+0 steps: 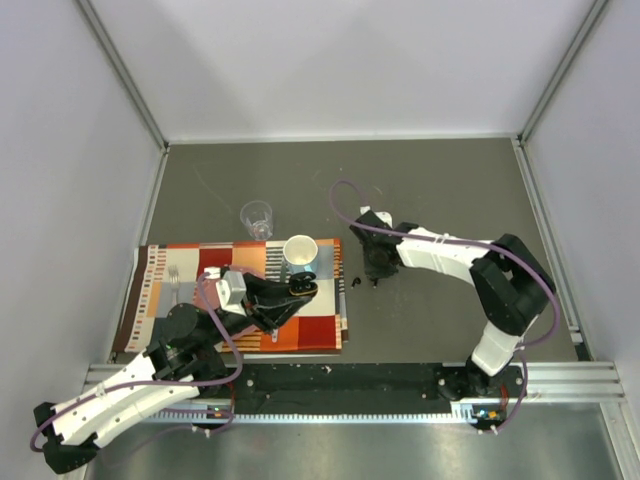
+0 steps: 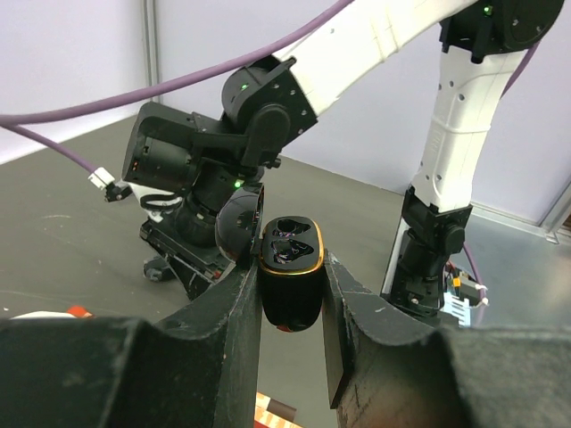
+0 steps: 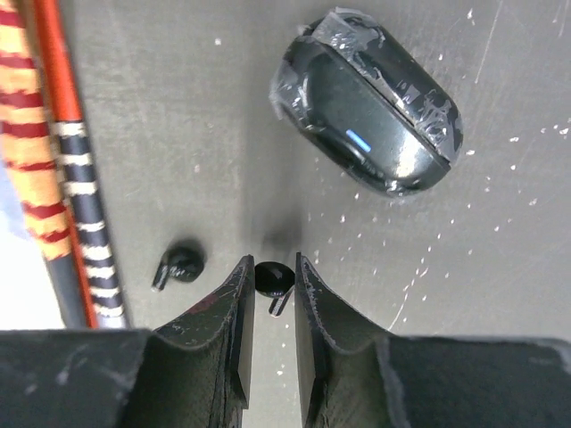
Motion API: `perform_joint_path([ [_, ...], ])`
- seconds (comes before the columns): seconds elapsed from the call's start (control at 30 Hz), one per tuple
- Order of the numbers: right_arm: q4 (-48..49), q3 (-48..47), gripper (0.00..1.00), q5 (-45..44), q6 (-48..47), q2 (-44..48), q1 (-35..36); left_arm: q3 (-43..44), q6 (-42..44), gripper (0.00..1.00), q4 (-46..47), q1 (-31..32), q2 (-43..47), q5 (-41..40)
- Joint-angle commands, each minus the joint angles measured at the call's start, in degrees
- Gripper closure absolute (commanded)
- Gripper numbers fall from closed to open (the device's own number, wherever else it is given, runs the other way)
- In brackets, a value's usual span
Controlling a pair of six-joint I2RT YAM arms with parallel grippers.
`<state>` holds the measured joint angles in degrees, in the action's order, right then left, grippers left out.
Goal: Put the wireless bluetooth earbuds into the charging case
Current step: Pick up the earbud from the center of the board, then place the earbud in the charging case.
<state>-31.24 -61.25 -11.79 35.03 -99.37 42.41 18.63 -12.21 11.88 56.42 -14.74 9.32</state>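
Note:
My left gripper is shut on an open black charging case with a gold rim and holds it up above the placemat. Its two moulded wells face up and its lid hangs back to the left. In the top view this gripper hovers just below the white mug. My right gripper points down at the grey table, its fingers pressed to both sides of one tiny black earbud that is being lifted just off the surface. A second earbud lies just left of the fingers.
A closed black oval case wrapped in clear tape lies beyond the right gripper. The striped orange placemat carries a white mug and a fork. A clear glass stands behind it. The placemat's edge runs close to the left of the earbuds.

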Motion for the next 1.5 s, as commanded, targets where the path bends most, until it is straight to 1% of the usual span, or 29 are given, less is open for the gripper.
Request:
perform_joint_path([
  [0.0,2.33,-0.01,1.00,-4.20,0.21,8.91,2.67,0.62,-0.80,1.00,3.06,0.18,0.15,-1.32],
  [0.1,3.38,1.74,1.00,-7.71,1.62,13.14,4.51,0.53,-1.15,1.00,3.41,0.18,-0.20,-1.76],
  [0.17,4.61,2.89,1.00,-11.05,2.24,17.62,5.57,0.44,-1.68,1.00,3.68,0.18,-0.29,-2.11],
  [0.2,4.87,4.11,1.00,-12.54,3.11,19.11,7.14,0.44,-1.94,1.00,3.68,0.18,-0.46,-2.55],
  [0.23,5.31,4.73,1.00,-16.21,3.47,22.17,8.03,0.44,-2.20,1.00,3.68,0.18,-0.29,-3.42],
  [0.3,6.45,6.75,1.00,-20.09,4.87,25.18,11.09,0.35,-2.64,1.00,3.68,0.18,-0.20,-4.39],
  [0.33,7.07,7.37,1.00,-23.85,5.05,26.85,12.24,0.35,-2.82,1.00,3.59,0.18,-0.20,-4.84],
  [0.4,8.82,8.95,1.00,-27.56,5.58,31.42,14.35,0.26,-3.08,1.00,3.59,0.18,-0.11,-5.80],
  [0.43,9.35,9.39,1.00,-30.89,5.67,32.83,16.37,0.26,-3.17,1.00,3.59,0.18,-0.20,-6.15],
  [0.47,10.06,9.75,1.00,-32.23,5.67,35.54,17.08,0.26,-3.35,1.00,3.68,0.18,-0.11,-6.42],
  [0.57,12.96,10.98,1.00,-35.75,4.88,39.76,19.98,0.09,-3.70,1.00,4.20,0.18,-0.37,-6.60],
  [0.7,17.26,11.51,1.00,-38.74,0.76,43.02,23.41,0.17,-3.96,1.00,4.64,0.18,-1.16,-6.60],
  [0.83,21.92,11.42,1.00,-42.86,-2.76,44.61,27.89,0.18,-4.14,1.00,5.17,0.18,-2.39,-5.98],
  [0.87,24.45,11.42,1.00,-43.66,-3.55,44.88,30.07,0.18,-4.14,1.00,5.43,0.18,-2.66,-5.90],
  [1.0,30.80,11.33,1.00,-47.00,-8.91,45.06,34.57,0.44,-4.14,1.00,5.61,0.18,-3.97,-5.89],
  [1.03,33.07,11.42,1.00,-47.96,-9.71,44.97,35.80,0.44,-4.14,1.00,5.70,0.18,-4.15,-5.89],
  [1.07,38.05,11.86,1.00,-48.84,-13.19,44.97,36.85,0.53,-4.14,1.00,5.70,0.18,-4.33,-5.89],
  [1.13,43.17,12.56,1.00,-51.04,-17.42,44.62,39.93,0.61,-4.05,1.00,5.70,0.18,-4.50,-5.98],
  [1.17,46.16,12.91,1.00,-51.31,-21.28,44.01,40.72,0.62,-4.05,1.00,5.79,0.18,-4.59,-6.16],
  [1.2,50.19,13.09,1.00,-51.57,-22.79,43.83,42.38,0.62,-3.97,1.00,5.79,0.18,-4.59,-6.42],
  [1.27,54.52,13.44,1.00,-51.32,-26.91,42.87,43.80,0.62,-3.79,1.00,5.79,0.18,-4.68,-6.42],
  [1.3,58.28,13.62,1.00,-50.36,-28.16,42.60,44.42,0.62,-3.61,1.00,5.79,0.18,-4.77,-6.33],
  [1.4,62.78,13.18,1.00,-47.20,-32.56,41.02,46.62,0.79,-3.35,1.00,5.61,0.18,-4.94,-6.16],
  [1.47,61.75,11.96,1.00,-45.00,-31.70,40.49,47.23,0.79,-3.18,1.00,5.61,0.18,-5.12,-5.81],
])
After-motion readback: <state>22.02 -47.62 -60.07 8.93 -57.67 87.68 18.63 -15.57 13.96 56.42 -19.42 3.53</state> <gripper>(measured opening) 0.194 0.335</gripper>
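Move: The right hand, low over the board, already has the earbud pinched. The charging case it is bound for hangs open in the left hand's own fingertips, right at its hand point: from the right hand about 14 cm left, 15 cm back and 26 cm higher. The mug stands some 15 cm left and 4 cm ahead of the right hand, a second earbud about 4 cm straight left, and the taped case 6 cm ahead and 2 cm right. Straight up at first, then upward, back and to the left, the right hand carries the pinched earbud from the board towards the open charging case, rising some 32 cm and drawing back about 10. Its wrist swings up by about 70 degrees, from fingers down to nearly level, pointing forward-left. The left hand keeps hold of the case, edging about 2 cm forward. ##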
